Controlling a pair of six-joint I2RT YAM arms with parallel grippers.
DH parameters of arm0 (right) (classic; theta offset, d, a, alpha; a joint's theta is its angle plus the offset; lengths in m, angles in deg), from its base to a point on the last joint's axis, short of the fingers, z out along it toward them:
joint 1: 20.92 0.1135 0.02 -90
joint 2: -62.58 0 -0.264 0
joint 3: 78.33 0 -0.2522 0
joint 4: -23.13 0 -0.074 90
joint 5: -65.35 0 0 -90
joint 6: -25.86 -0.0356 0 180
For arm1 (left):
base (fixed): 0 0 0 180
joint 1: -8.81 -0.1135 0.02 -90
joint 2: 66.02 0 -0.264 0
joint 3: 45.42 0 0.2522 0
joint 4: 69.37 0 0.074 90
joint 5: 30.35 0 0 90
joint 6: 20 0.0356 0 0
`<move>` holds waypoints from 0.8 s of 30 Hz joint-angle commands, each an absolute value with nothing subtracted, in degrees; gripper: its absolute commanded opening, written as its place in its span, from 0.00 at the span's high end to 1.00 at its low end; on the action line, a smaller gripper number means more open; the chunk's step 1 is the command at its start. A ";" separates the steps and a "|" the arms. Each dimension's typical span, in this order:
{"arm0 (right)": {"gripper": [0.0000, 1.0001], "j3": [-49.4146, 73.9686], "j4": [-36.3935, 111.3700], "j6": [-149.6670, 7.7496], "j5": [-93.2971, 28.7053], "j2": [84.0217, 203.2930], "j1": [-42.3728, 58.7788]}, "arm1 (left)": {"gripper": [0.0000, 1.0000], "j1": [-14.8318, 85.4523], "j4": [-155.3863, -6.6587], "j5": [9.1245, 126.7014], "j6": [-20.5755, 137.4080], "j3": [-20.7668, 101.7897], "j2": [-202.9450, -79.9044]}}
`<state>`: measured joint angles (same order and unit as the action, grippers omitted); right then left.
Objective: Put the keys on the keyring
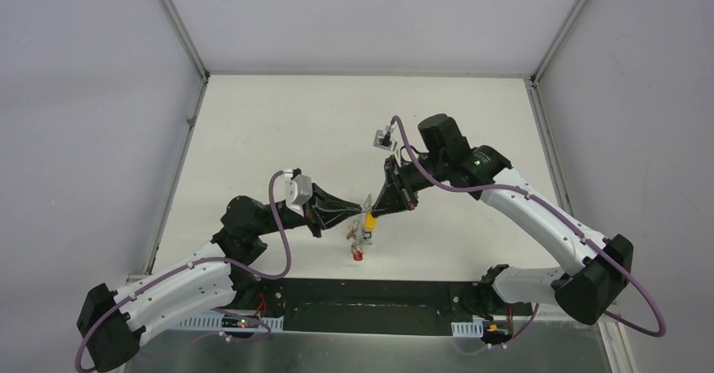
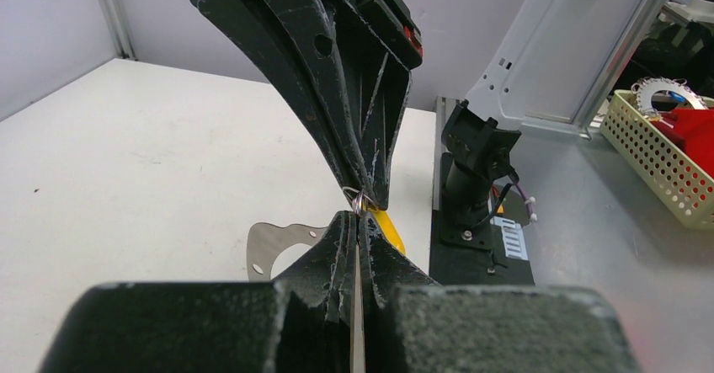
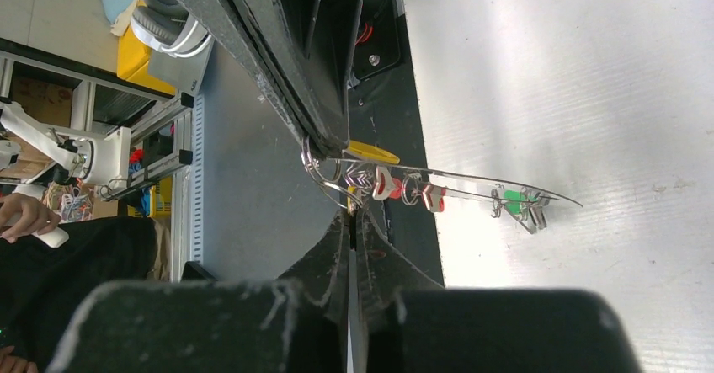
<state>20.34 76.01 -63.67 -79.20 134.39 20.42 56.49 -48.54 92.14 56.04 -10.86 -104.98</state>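
Both grippers meet tip to tip above the table's near middle. My left gripper (image 1: 360,209) (image 2: 360,215) is shut on one end of the keyring (image 3: 471,181), a thin grey loop that stretches away to the right in the right wrist view. On the loop hang keys with red tags (image 3: 387,186) and one with a green tag (image 3: 509,196). My right gripper (image 1: 371,205) (image 3: 352,213) is shut at the small ring (image 2: 358,200) of the yellow-tagged key (image 2: 389,230) (image 1: 369,219). Keys (image 1: 359,240) dangle below the grippers.
A flat grey metal piece with holes (image 2: 274,247) shows just left of my left fingers. The right arm's base (image 2: 476,188) stands on the black strip at the table's near edge. A cream basket (image 2: 665,162) sits off the table.
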 commanded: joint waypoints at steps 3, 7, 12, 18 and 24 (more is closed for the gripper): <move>1.00 19.59 79.42 -60.24 -78.01 133.76 20.38 | 1.00 56.97 -45.16 89.63 56.36 -10.29 -102.71; 1.00 19.64 79.22 -60.71 -78.09 134.15 20.51 | 1.00 56.95 -44.83 89.84 56.27 -10.30 -102.95; 1.00 18.21 79.63 -60.52 -77.84 134.71 20.82 | 1.00 56.97 -44.54 90.21 56.24 -9.80 -103.63; 0.69 17.27 79.57 -59.76 -77.34 133.68 20.91 | 1.00 56.97 -44.37 90.67 56.23 -9.42 -104.03; 0.41 19.71 71.42 -61.31 -76.85 127.16 20.87 | 1.00 56.93 -44.63 91.09 56.20 -9.28 -104.27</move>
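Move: The right hand, shut on the small ring at the yellow-tagged key, has the keyring's top loop in the left fingertips, about 3 cm to its left, level fore and aft, about 1 cm above. The yellow tag hangs about 2 cm below the right fingertips, 1 cm left and 1 cm back; the metal plate is some 3 cm left and 7 cm below, neither ahead nor back. From the left hand the yellow tag lies about 2 cm right, 1 cm back and 3 cm below. Barely sinking and easing to its right, well under 1 cm in all, the right hand first keeps its pinch beside the left fingertips, then spreads its fingers to a little over half open and lets go of the yellow key's ring. The left hand stays in place with its fingers shut, still holding the ring loops with the plate hanging beneath. ##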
